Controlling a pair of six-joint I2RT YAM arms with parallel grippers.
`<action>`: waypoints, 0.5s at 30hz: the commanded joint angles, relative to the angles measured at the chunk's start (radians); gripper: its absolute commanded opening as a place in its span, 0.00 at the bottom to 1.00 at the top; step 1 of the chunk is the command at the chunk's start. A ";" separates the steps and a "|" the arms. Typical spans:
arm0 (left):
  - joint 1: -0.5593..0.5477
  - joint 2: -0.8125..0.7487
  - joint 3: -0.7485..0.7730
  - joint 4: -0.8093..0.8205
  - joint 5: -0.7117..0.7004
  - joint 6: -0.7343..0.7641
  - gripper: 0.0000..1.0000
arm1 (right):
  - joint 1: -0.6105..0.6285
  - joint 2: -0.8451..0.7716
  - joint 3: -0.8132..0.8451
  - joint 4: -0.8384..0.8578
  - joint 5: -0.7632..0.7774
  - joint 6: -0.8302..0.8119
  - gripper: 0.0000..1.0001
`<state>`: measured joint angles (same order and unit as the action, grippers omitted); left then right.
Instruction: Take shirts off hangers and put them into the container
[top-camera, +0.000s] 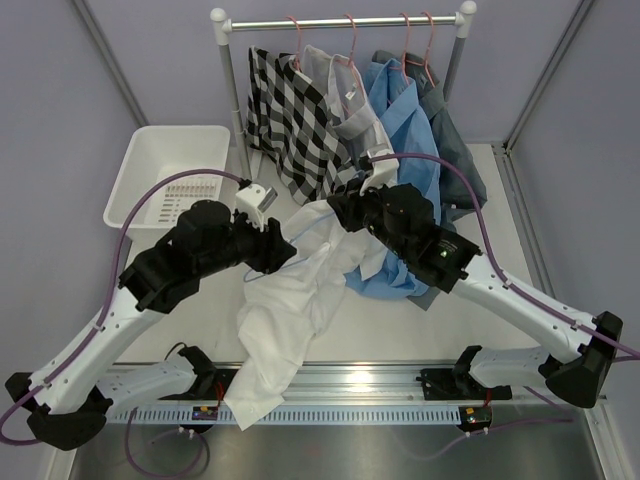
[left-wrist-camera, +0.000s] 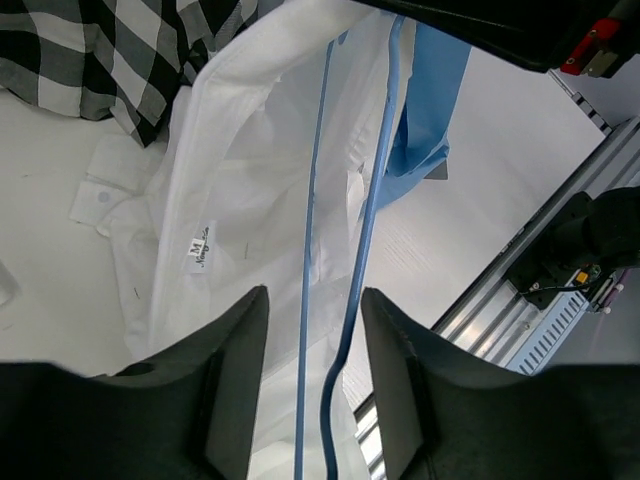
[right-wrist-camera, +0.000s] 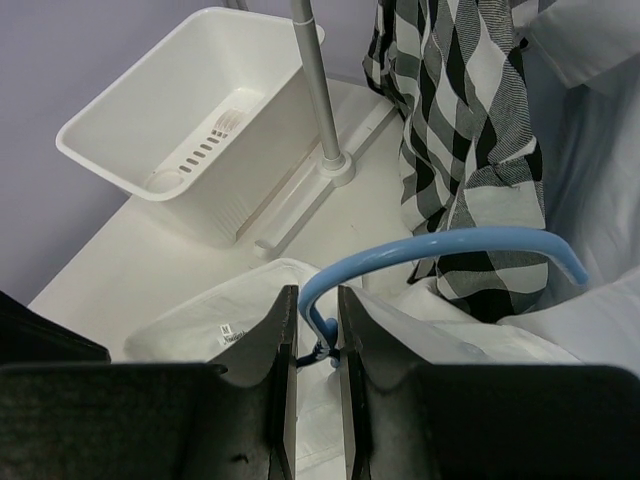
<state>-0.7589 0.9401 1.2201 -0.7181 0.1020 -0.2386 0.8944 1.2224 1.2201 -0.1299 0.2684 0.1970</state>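
Note:
A plain white shirt (top-camera: 290, 300) lies spread on the table, its tail hanging over the front edge. A light blue hanger (right-wrist-camera: 450, 245) is still inside it. My right gripper (top-camera: 338, 205) (right-wrist-camera: 315, 292) is shut on the neck of that hanger, just below its hook. In the left wrist view my left gripper (left-wrist-camera: 315, 295) straddles the hanger's two thin blue wires (left-wrist-camera: 370, 220) over the shirt's open collar; its jaws stand apart with a gap on each side of the wires. The white container (top-camera: 150, 140) (right-wrist-camera: 170, 110) stands at the far left with nothing in it.
A metal rail (top-camera: 340, 20) on white posts at the back carries pink hangers (top-camera: 297, 40) with a check shirt (top-camera: 295, 120), a pale shirt (top-camera: 350, 110), a light blue shirt (top-camera: 405, 120) and a dark grey shirt (top-camera: 455, 140). An aluminium bar (top-camera: 380, 385) runs along the near edge.

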 joint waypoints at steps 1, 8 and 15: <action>0.003 0.000 -0.002 0.025 0.018 0.019 0.42 | 0.011 0.008 0.058 0.053 -0.028 -0.030 0.00; 0.003 0.009 -0.010 0.019 0.018 0.028 0.06 | 0.021 0.023 0.076 0.041 -0.041 -0.033 0.00; 0.003 -0.055 -0.027 -0.009 -0.030 0.030 0.00 | 0.032 0.023 0.068 -0.016 -0.057 -0.010 0.21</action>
<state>-0.7658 0.9272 1.2072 -0.7311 0.1352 -0.2066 0.9039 1.2606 1.2434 -0.1322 0.2573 0.1833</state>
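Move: The blue hanger's bars already run between the left hand's half-open fingers, practically at the hand point. The white shirt lies about 15 cm below, some 3 cm ahead and 2 cm to the right; the container is roughly 33 cm ahead, 34 cm left and 20 cm lower. From the right hand, which still pinches the hanger's neck, that gripping spot lies about 10 cm back, 16 cm left and 4 cm below. The left hand stays almost in place and shuts its half-open fingers on the blue hanger's bar, then, with the fingers closed, eases back by about 1 cm with only a few degrees of clockwise turn. The right hand keeps its pinch on the hanger's neck just below the hook and drifts some 1 cm to the left, towards the left hand, its wrist hardly turning. ##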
